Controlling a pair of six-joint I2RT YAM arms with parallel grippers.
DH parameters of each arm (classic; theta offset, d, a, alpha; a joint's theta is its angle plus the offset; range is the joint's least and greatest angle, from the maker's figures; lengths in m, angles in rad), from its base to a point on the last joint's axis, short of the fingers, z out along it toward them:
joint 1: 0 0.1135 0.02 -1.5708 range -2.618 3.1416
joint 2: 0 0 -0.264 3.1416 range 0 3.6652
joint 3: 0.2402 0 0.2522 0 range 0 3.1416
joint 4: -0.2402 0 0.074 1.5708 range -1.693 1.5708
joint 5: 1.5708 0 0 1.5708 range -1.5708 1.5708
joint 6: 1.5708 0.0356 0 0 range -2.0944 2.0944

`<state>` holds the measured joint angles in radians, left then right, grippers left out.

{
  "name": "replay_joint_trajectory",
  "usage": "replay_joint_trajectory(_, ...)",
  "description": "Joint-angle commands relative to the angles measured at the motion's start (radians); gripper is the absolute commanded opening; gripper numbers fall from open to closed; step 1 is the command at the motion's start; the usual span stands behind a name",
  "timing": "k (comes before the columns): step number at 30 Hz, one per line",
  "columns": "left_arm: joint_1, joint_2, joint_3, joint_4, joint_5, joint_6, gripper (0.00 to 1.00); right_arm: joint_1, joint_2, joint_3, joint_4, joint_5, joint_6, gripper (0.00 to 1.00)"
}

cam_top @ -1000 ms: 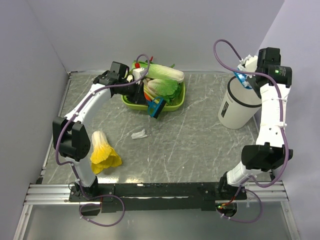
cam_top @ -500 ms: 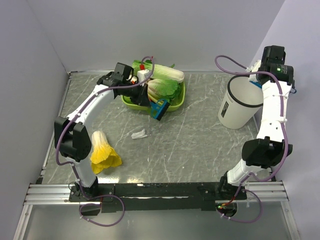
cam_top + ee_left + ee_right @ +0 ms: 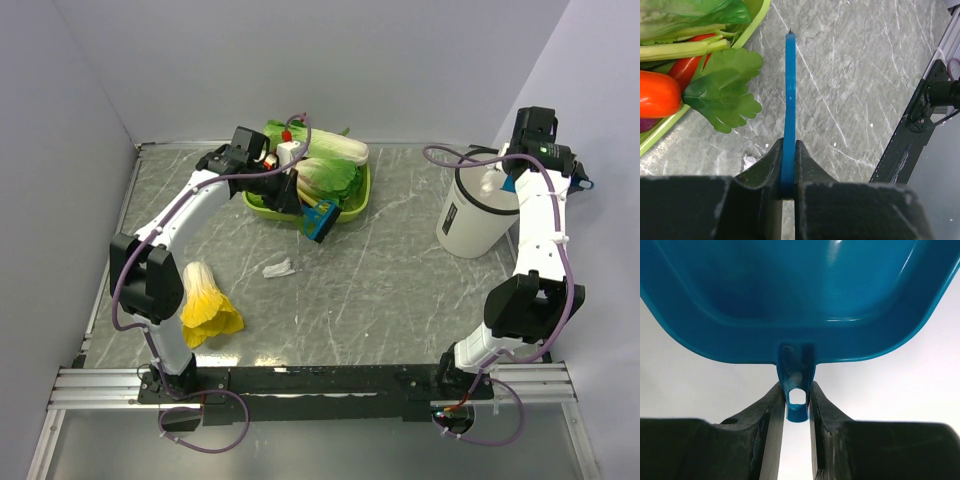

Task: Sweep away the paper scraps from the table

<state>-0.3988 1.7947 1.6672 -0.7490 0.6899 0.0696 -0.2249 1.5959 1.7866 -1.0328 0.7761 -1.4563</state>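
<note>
One paper scrap (image 3: 278,268) lies on the grey-green table (image 3: 400,285), in front of the green tray; the left wrist view catches it as a small white scrap (image 3: 749,161) beside the fingers. My left gripper (image 3: 300,198) (image 3: 788,150) is shut on a thin blue sweeper (image 3: 318,220), seen edge-on (image 3: 789,90) above the table at the tray's front corner. My right gripper (image 3: 545,165) (image 3: 797,390) is shut on the handle of a blue dustpan (image 3: 790,290) beside the rim of the white bin (image 3: 478,215). From above only blue parts (image 3: 583,184) of the dustpan show, on either side of the wrist.
A green tray (image 3: 355,208) of vegetables stands at the back centre; its leaves and a tomato (image 3: 657,92) lie just left of the sweeper. A yellow-and-white leafy vegetable (image 3: 205,300) lies beside the left arm. Metal rails edge the table.
The right arm has turned its wrist so that its fingers now point right, carrying the dustpan with it. The left arm with the sweeper has shifted only slightly.
</note>
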Motion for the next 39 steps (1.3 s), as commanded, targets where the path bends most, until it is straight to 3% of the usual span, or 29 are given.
replay_joint_trajectory(1, -0.002, -0.035, 0.008, 0.013, 0.013, 0.019, 0.01, -0.013, -0.028, 0.073, -0.053, 0.034, 0.042, 0.00)
replay_joint_trajectory(9, -0.002, -0.029, 0.026, 0.005, -0.001, 0.022, 0.01, -0.017, -0.094, -0.024, 0.077, 0.015, 0.031, 0.00)
replay_joint_trajectory(17, 0.000, -0.081, 0.039, -0.023, -0.059, 0.052, 0.01, 0.051, -0.039, 0.206, -0.068, -0.168, 0.333, 0.00)
replay_joint_trajectory(24, 0.096, -0.115, 0.149, -0.050, -0.157, 0.001, 0.01, 0.264, -0.016, 0.306, -0.090, -0.342, 0.589, 0.00)
replay_joint_trajectory(27, 0.147, -0.148, 0.158, -0.069, -0.300, 0.013, 0.01, 0.387, -0.020, 0.320, -0.151, -0.510, 0.718, 0.00)
replay_joint_trajectory(29, 0.182, -0.173, 0.152, -0.073, -0.390, 0.030, 0.01, 0.459, -0.034, 0.291, -0.171, -0.650, 0.812, 0.00)
replay_joint_trajectory(31, 0.236, -0.210, 0.128, -0.076, -0.461, 0.042, 0.01, 0.513, -0.071, 0.243, -0.178, -0.893, 0.864, 0.00)
replay_joint_trajectory(34, 0.305, -0.250, 0.092, -0.087, -0.619, 0.067, 0.01, 0.561, -0.161, -0.014, -0.110, -1.099, 0.873, 0.00)
replay_joint_trajectory(39, 0.504, -0.313, 0.009, -0.088, -0.829, 0.016, 0.01, 0.671, -0.206, -0.245, -0.124, -1.144, 0.872, 0.00)
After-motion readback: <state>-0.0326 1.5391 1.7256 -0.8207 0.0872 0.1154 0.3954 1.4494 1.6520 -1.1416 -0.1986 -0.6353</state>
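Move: Hidden under the left arm, the far-left paper scrap lies about 36 cm to the left hand's left, 2 cm back and 20 below; the middle scrap is only 5 cm left and 6 back, the vegetable basket 10 cm ahead and 1 right. From the right hand the middle scrap lies some 60 cm left, 3 back and 35 below, the bin 13 cm left and 5 ahead, the basket 53 left and 12 ahead. Swinging away from the bin with the dustpan still gripped, the right hand rises a little, sweeps about 37 cm left towards the middle scrap, then sinks and draws back, its wrist turning some 75 degrees from pointing right to mostly down. The left hand keeps the brush and goes left towards the far-left scrap, rising and reaching slightly forward, its fingers turning counter-clockwise to point forward and down. ##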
